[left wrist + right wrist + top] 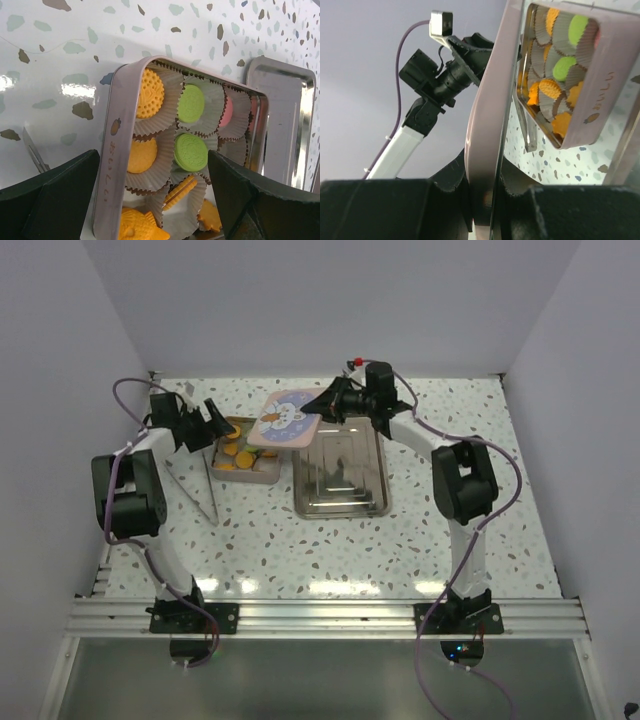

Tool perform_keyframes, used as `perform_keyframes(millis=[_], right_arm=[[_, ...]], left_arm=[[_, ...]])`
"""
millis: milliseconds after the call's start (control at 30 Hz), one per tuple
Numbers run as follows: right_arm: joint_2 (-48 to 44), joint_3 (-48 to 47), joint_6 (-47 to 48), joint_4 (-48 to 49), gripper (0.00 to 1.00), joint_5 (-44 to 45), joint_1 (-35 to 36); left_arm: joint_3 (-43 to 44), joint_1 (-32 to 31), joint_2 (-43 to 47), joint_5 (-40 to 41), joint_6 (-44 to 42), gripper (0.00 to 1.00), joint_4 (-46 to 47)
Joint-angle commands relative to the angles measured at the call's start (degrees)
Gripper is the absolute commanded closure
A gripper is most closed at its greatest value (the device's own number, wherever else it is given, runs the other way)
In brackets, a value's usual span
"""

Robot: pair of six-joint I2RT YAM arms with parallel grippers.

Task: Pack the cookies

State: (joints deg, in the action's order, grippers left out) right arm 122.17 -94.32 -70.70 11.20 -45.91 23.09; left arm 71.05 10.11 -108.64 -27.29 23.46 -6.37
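Observation:
The cookies [190, 150] lie in paper cups inside an open lilac tin [112, 150]: orange, green and one pink. In the top view the tin [262, 476] sits at the back left with the cookies [237, 452] showing. My left gripper [152, 200] hangs open above the tin's near end, one finger on each side of it, holding nothing. It shows at the tin's left end in the top view [212, 425]. My right gripper [490, 195] is shut on the rim of the tin's lid [487, 125]. The lid [285, 420] hangs tilted over the tin's right part, right gripper [324, 403] at its edge.
A shiny metal tray [340, 475] sits right of the tin, also visible in the left wrist view as the tray [285, 115]. Metal tongs [195, 485] lie left of the tin on the speckled table. White walls close in the back and sides.

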Motion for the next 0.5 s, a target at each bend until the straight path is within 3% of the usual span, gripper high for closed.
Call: perform_keyframes(millis=[0, 467], right_arm=[[-2.73, 0.72, 0.47, 4.26, 1.00, -2.42, -2.26], [5.36, -3.68, 4.16, 3.65, 1.00, -4.71, -3.58]], left_arm=[[2.43, -1.58, 0.01, -1.54, 0.09, 0.05, 2.07], [-1.96, -11.42, 2.64, -3.56, 6.15, 0.06, 3.29]])
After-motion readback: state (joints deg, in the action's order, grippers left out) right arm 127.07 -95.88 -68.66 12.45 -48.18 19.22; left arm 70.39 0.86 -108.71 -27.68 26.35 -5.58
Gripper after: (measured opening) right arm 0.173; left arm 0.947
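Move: The left hand is open, low over the left part of the cookie box. The box's middle lies about 7 cm right, 6 cm back and 3 cm below; the tongs lie some 6 cm left, 17 cm back and 5 cm below. From the right hand, holding the lid (middle 6 cm left, 3 cm back, level), the box is about 18 cm left, 5 cm back and 16 cm down, the tray 9 cm right, 8 cm back and 18 cm down. With its gripper kept wide open, the left hand comes up against the outside of the box's left wall with its left finger and pushes the box right towards the tray, about 8 cm, nearly level and turning slightly clockwise. The right hand keeps its pinch on the lid's edge, eases forward and right about 3 cm each, then sinks about as much, bringing the lid towards the box. ##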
